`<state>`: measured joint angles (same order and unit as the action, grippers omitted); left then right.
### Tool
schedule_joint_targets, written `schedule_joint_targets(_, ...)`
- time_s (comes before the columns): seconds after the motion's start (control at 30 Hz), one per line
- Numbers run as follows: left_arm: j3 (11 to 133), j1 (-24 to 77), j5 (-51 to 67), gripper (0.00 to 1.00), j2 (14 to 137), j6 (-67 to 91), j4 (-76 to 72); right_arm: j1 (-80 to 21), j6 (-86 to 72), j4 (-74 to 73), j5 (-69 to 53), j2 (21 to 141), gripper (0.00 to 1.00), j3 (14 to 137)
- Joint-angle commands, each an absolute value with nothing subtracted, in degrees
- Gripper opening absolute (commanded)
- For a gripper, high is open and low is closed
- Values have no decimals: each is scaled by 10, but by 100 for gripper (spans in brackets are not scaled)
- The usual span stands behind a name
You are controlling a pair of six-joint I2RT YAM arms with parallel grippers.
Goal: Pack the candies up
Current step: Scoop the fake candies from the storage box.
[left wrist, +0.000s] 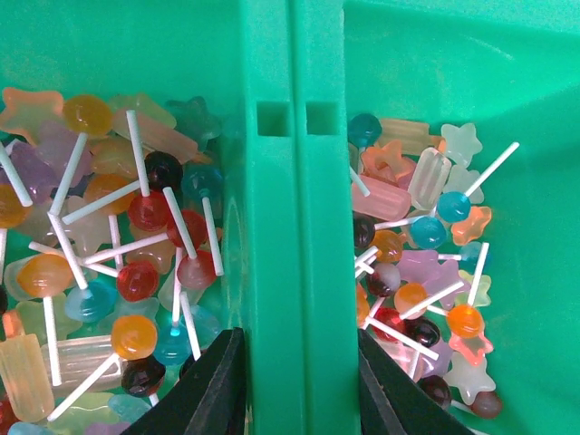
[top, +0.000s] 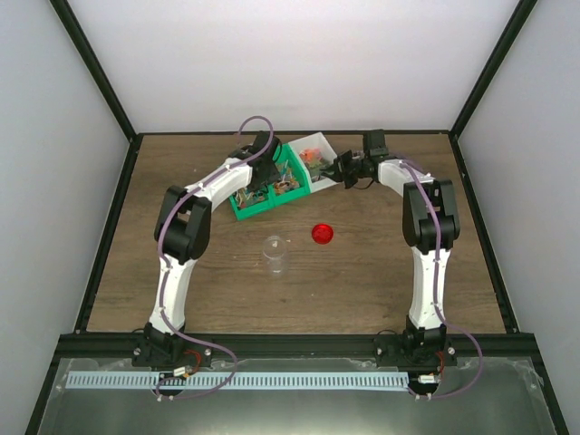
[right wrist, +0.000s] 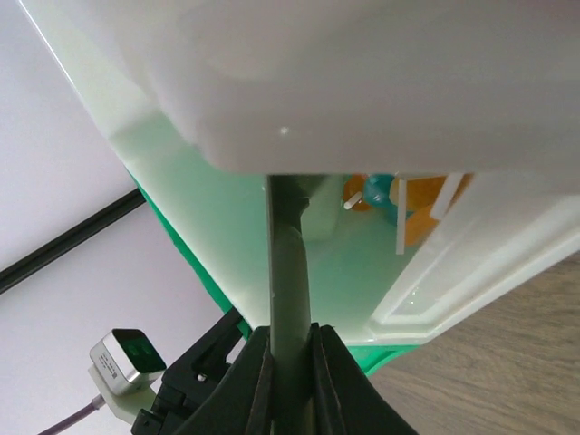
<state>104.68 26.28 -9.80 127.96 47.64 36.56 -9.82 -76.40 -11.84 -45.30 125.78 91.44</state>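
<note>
The candies are small coloured lollipops and sweets heaped in two green bins. A second heap lies right of the green dividing wall. My left gripper straddles that wall and is shut on it, one finger in each bin. My right gripper is shut on the grey-green handle of the scoop, which runs up against the white bin. Orange candies show inside the white bin. In the top view the left gripper and right gripper flank the bins.
An open clear jar stands upright in the middle of the wooden table. The round red lid lies to its right. The white bin adjoins the green bins on the right. Black frame posts border the table.
</note>
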Motion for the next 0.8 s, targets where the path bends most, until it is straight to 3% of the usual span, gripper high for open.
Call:
schedule_joint_targets(0.0, 1049, 269, 2, 4, 1329, 501, 367, -99, -750, -309, -377, 1239, 1, 980)
schedule_joint_targets(0.2, 1050, 269, -4, 4, 1329, 513, 354, -100, -733, -471, -349, 1243, 1, 1071)
schedule_joint_targets(0.47, 1049, 270, -9, 4, 1326, 507, 353, -105, -717, -520, -316, 1237, 1, 1103)
schedule_joint_targets(0.77, 1047, 271, -9, 4, 1324, 498, 355, -105, -677, -666, -284, 1323, 1, 1266)
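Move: Just ahead and to the left of the right hand, whose fingers hold the green scoop, lies the white bin of candies, about 4 cm farther out, 5 cm left and 6 cm down. The middle green bin is roughly 11 cm left and 1 cm farther out, at similar depth; the red lid sits about 18 cm back, 2 cm left, 9 cm down. From the left hand, the white bin is some 13 cm right, 7 cm ahead, slightly below. Rising about 5 cm and easing some 2 cm back and to the right, the right hand keeps its grip on the scoop's handle and tips its fingers roughly 20 degrees more steeply down, so the blade slants down into the white bin instead of lying flatter. The left hand keeps pinching the green bins' adjoining walls, almost still. ##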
